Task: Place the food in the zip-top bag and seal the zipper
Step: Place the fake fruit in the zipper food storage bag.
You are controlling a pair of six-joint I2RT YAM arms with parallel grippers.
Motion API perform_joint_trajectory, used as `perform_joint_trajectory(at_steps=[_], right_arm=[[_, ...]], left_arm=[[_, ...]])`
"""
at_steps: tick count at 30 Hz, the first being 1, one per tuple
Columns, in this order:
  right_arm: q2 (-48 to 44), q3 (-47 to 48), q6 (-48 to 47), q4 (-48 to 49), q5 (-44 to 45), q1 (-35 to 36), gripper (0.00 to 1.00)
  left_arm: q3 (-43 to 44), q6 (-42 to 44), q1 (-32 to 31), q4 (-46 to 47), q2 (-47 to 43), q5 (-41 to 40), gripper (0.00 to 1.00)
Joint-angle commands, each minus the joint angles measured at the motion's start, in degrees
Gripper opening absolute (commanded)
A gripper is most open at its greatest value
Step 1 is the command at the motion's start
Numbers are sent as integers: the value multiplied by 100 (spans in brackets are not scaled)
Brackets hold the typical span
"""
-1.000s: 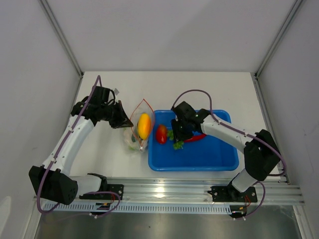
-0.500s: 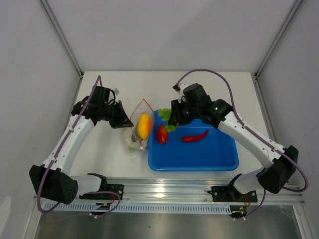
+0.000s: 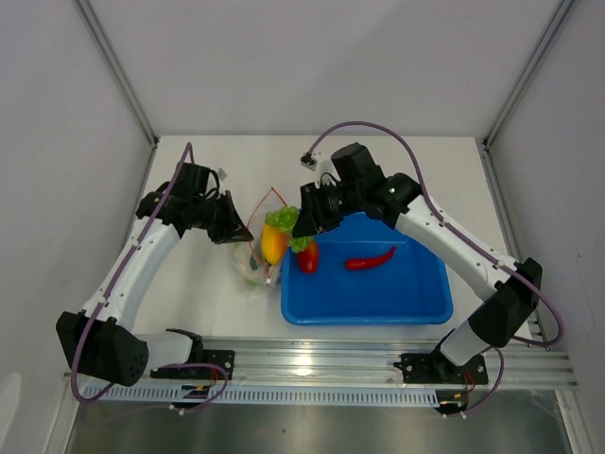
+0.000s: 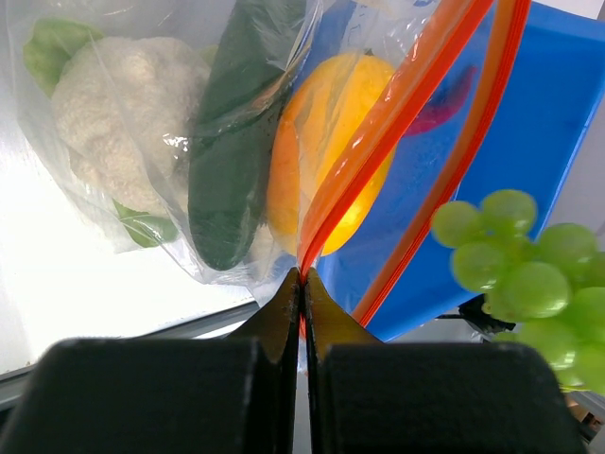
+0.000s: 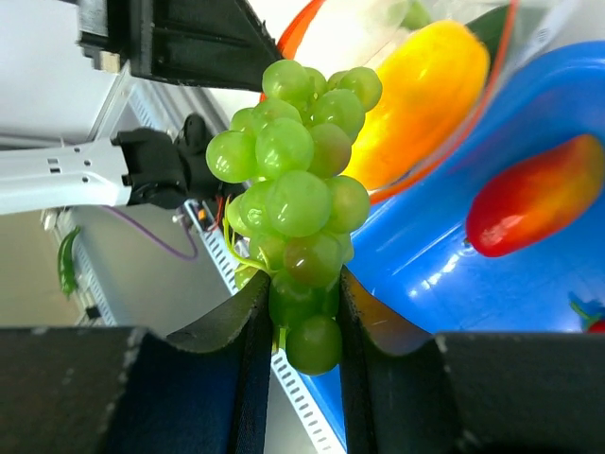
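The clear zip-top bag (image 3: 257, 255) lies left of the blue tray, with its orange-red zipper (image 4: 397, 123) held apart. My left gripper (image 4: 302, 284) is shut on the zipper strip at the bag's mouth edge. Inside the bag show a white cauliflower (image 4: 123, 123), a dark green cucumber (image 4: 236, 142) and a yellow squash (image 4: 326, 161). My right gripper (image 5: 302, 303) is shut on a bunch of green grapes (image 5: 293, 189), held above the bag mouth (image 3: 284, 219). A red-and-orange mango (image 3: 308, 257) and a red chili (image 3: 370, 259) lie in the tray.
The blue rectangular tray (image 3: 378, 305) sits right of the bag, near the table's front edge. White walls close in the table on three sides. A metal rail (image 3: 321, 364) runs along the front, where the arm bases are bolted.
My right arm has lifted the grapes out of the tray and carried them left to the bag's mouth. The left arm and the bag have stayed put.
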Motion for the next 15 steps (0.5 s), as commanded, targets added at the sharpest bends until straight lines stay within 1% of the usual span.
perform_joint_trajectory(at_steps=[1, 3, 8, 15], right_arm=[[339, 497, -218, -246, -497, 33, 1], [515, 751, -227, -369, -541, 42, 1], [1078, 1279, -175, -756, -252, 112, 2], [2194, 2553, 19, -1766, 232, 121, 5]], left_arm=[[231, -65, -10, 79, 19, 97, 1], [240, -74, -10, 79, 10, 97, 1], [257, -74, -10, 53, -16, 62, 1], [310, -83, -10, 44, -25, 70, 0]])
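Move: The right hand holds the grapes short of the bag; the middle of the bag mouth lies about 7 cm to its left, 3 cm ahead and 8 cm below. Inside it the yellow fruit sits roughly 7 cm left, 5 cm ahead and 18 cm down. The red mango in the tray is about 6 cm ahead, 2 cm right and 23 cm below. From the left hand, the mouth's middle is some 6 cm right, 2 cm ahead and 4 cm lower. Leftward and down at first, then bending more and more forward, the right hand carries the still-pinched grapes some 5 to 6 cm into the open bag mouth, its fingertips dipping by less than 10 degrees. The left hand stays put, shut on the orange zipper rim, keeping the bag open. ##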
